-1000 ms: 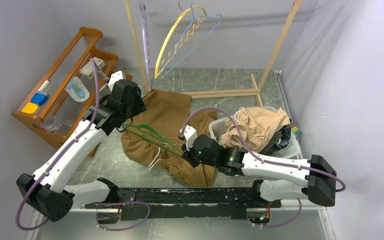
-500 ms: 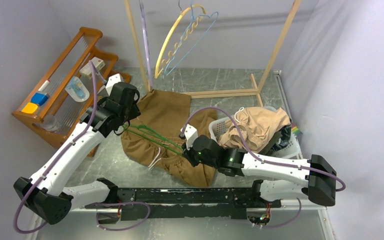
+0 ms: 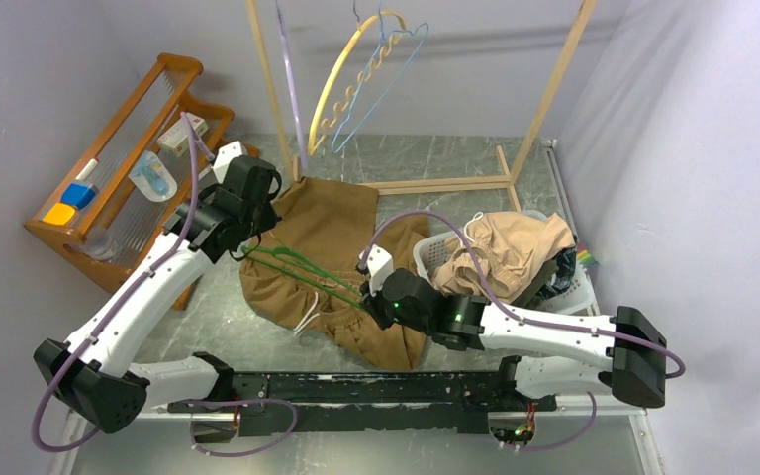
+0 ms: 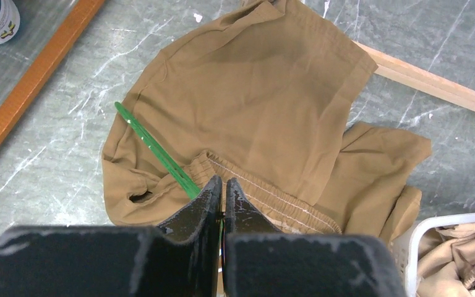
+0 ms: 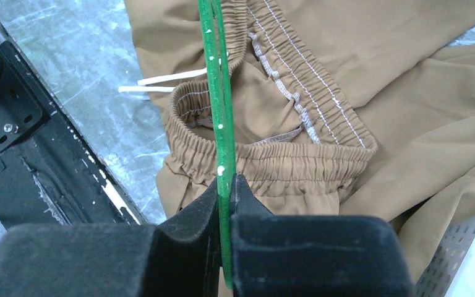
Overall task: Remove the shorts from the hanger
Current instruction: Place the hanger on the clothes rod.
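The tan-brown shorts (image 3: 327, 237) lie crumpled on the table, their elastic waistband (image 5: 284, 158) lying under a green hanger (image 3: 302, 269). My left gripper (image 3: 250, 245) is at the hanger's far left end. In the left wrist view this gripper (image 4: 222, 182) is shut, with the green hanger (image 4: 154, 148) running below the fingers. My right gripper (image 3: 368, 297) is at the near right end of the hanger. The right wrist view shows it (image 5: 226, 179) shut on the green bar (image 5: 218, 93), just in front of the waistband. The white drawstring (image 5: 167, 77) trails to the left.
A white basket (image 3: 421, 255) on the right holds light beige shorts (image 3: 510, 247) over a dark garment. A wooden clothes rack (image 3: 435, 183) stands behind, with yellow and blue hangers (image 3: 356, 79) on it. An orange wooden shelf (image 3: 129, 148) is at the left, and a black base rail (image 3: 376, 386) runs along the near edge.
My left gripper's jaws have closed above the hanger's left end, and the arm has shifted slightly. The right gripper has kept its grip and place.
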Motion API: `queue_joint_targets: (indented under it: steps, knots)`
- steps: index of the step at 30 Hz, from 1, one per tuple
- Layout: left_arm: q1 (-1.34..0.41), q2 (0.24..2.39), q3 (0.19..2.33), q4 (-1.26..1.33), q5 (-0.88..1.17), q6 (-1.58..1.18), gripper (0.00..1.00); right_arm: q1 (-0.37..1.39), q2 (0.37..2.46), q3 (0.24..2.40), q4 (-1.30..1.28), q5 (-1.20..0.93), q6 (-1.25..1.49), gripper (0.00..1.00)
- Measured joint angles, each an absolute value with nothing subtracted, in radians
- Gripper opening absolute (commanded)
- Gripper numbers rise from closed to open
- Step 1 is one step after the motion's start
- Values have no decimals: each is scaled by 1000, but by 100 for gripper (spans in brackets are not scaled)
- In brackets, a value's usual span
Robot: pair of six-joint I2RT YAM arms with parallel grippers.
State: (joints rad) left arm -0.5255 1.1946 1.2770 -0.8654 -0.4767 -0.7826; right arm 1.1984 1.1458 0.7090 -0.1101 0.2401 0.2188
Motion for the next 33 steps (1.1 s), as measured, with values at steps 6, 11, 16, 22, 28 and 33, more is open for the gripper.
queue_joint_targets:
  steps: [6, 11, 16, 22, 28, 33]
  knots:
    - [-525, 1214, 1330, -901, -487, -839, 8, 1253, 1131, 694, -61, 280, 223, 0]
    - [-525, 1265, 1392, -968, -502, -885, 23, 1317, 1069, 638, 48, 305, 199, 0]
    - [-525, 1242, 1377, -955, -508, -885, 61, 1324, 1017, 609, 59, 279, 189, 0]
    - [-525, 1065, 1299, -857, -449, -853, 76, 1324, 1031, 610, 23, 246, 215, 0]
    - [-525, 997, 1288, -815, -445, -844, 81, 1315, 954, 581, 17, 273, 289, 0]
    - [-525, 899, 1178, -783, -453, -845, 82, 1256, 865, 556, 3, 289, 345, 0]
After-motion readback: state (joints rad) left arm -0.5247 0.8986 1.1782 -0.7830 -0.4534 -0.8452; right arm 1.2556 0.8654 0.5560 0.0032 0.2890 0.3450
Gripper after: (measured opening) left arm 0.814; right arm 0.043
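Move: The green hanger's hook is at the left hand's closed fingertips. From the right hand, which already grips the hanger's right end, the hook lies about 14 cm forward, 21 cm left and 7 cm higher. The brown shorts lie flat below, their middle some 5 cm ahead, 8 cm left and 13 cm under the right hand; the laundry basket is about 35 cm to its right, 4 cm ahead and 10 cm lower. Left hand opens off the hook, rising 5 cm and back; right keeps the hanger's end, lifting about 4 cm. ##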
